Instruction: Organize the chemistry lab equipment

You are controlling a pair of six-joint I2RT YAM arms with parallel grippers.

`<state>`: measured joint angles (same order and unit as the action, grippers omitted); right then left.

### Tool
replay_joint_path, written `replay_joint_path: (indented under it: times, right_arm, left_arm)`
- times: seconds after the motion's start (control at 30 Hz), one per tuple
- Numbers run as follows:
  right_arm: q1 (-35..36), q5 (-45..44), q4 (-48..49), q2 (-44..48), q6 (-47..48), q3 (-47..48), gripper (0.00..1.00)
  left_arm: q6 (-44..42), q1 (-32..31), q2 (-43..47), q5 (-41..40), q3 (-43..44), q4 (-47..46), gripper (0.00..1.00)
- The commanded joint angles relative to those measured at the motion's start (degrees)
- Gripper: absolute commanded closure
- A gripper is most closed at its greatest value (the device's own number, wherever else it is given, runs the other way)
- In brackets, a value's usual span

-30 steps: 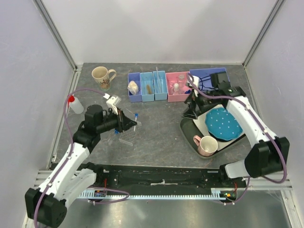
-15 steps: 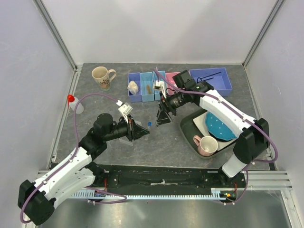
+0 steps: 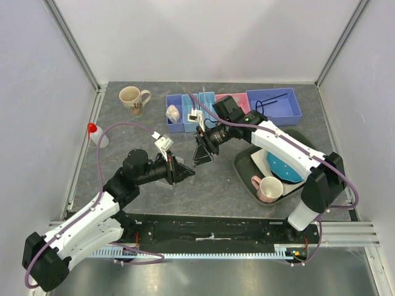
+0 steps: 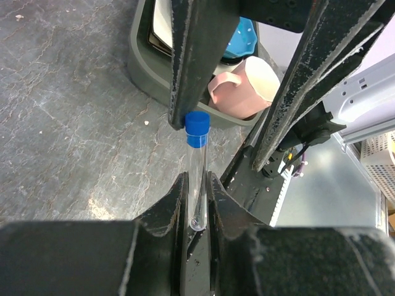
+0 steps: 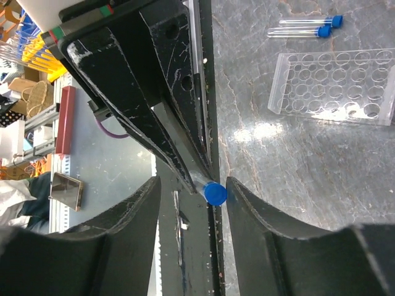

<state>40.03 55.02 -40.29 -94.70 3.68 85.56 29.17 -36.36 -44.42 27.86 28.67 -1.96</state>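
Observation:
My left gripper (image 4: 196, 182) is shut on the lower end of a clear blue-capped tube (image 4: 197, 161), holding it off the table with the cap (image 4: 197, 127) pointing away. In the top view it (image 3: 185, 172) meets my right gripper (image 3: 200, 157) mid-table. My right gripper (image 5: 192, 192) straddles the blue cap (image 5: 215, 193); its jaws stand apart, the cap close to one finger (image 5: 250, 206) with a gap on the other side. A clear rack (image 5: 327, 86) and two more blue-capped tubes (image 5: 302, 26) lie on the table beyond.
Small blue and pink bins (image 3: 191, 111) and a large blue bin (image 3: 274, 106) holding a black wire ring line the back. A red-capped squeeze bottle (image 3: 95, 134) lies at left, a beige mug (image 3: 131, 98) at back left. A grey tray (image 3: 244, 166) carries a blue plate (image 3: 290, 166) and a pink mug (image 3: 268, 188).
My right arm swung left from the bins to the tube, and its jaws narrowed round the cap. My left gripper moved right with the tube still held.

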Motion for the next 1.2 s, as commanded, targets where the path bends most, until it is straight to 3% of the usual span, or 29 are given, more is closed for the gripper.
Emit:
replay_joint_path:
  times: [0.0,0.13,0.37,0.47,0.5,0.6,0.63,0.73,0.77,0.87,1.03,1.17]
  right_arm:
    - [0.93,0.52,2.41,-0.67,-1.49,-0.74,0.51]
    - [1.28,1.05,2.50,-0.93,-1.75,-0.92,0.58]
    - [2.07,1.14,2.50,-1.98,-1.75,-1.45,0.59]
    - [2.42,1.40,2.59,-2.16,-1.66,-0.92,0.70]
    - [2.42,1.57,2.50,-2.33,-1.66,-0.49,0.81]
    - [2.42,1.66,2.33,-2.60,-1.31,0.48,0.90]
    - [2.42,1.66,2.24,-2.69,-0.96,0.57,0.90]
    - [2.33,0.53,1.19,-3.13,0.35,2.06,0.91]
    - [2.25,-0.52,0.66,-3.65,1.93,2.76,0.92]
    - [1.54,-4.46,-2.06,-5.23,5.79,6.89,0.92]
    - [1.19,-12.74,-0.23,-6.82,11.78,10.50,0.91]
    - [1.36,-17.49,10.37,-7.34,12.84,6.65,0.91]
  left_arm:
    - [1.59,-0.38,1.44,-1.75,-0.72,-2.79,0.98]
    - [1.59,-0.38,2.06,-1.75,-0.72,-2.26,0.98]
    - [1.59,-0.38,3.03,-2.10,-0.80,-2.00,0.98]
    - [1.59,-0.38,3.29,-2.19,-0.72,-1.65,0.98]
    - [1.59,-0.38,3.38,-2.28,-0.72,-1.39,0.98]
    - [1.59,-0.38,3.73,-2.72,-0.02,0.89,0.96]
    - [1.51,-0.38,3.90,-2.98,1.12,1.60,0.93]
    - [0.28,-0.38,5.39,-4.82,4.28,9.21,0.68]
    - [-1.03,-0.38,5.92,-6.40,5.34,11.34,0.51]
    - [-4.19,-0.29,8.56,-13.05,9.64,21.09,0.26]
    - [-11.92,-0.12,8.05,-27.13,20.54,38.57,0.12]
    - [-16.50,0.58,4.97,-42.93,24.50,42.56,0.02]
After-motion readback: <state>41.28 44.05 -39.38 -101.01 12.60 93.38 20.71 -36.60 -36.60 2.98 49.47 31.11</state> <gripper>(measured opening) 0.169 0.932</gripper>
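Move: The blue-capped test tube stands upright, its foot pinched in the left fingers, so its middle is about 4 cm above the left hand, level with it otherwise. From the right hand it is roughly 1 cm left, 1 cm back and 3 cm down, cap between the open fingertips. The clear well plate lies some 9 cm left of the left hand, 4 cm ahead and 18 cm below; two loose tubes lie 18 cm left, 1 cm ahead, 19 cm down. The tube's capped end is taken by the right fingers, which ease down about 2 cm and close on it while the left hand keeps its pinch on the foot almost still. Then the left fingers open wide and draw away some 8 cm left and 6 cm up, swinging about 20 degrees counter-clockwise, as the right hand carries the tube about 6 cm forward, rolling slightly. ##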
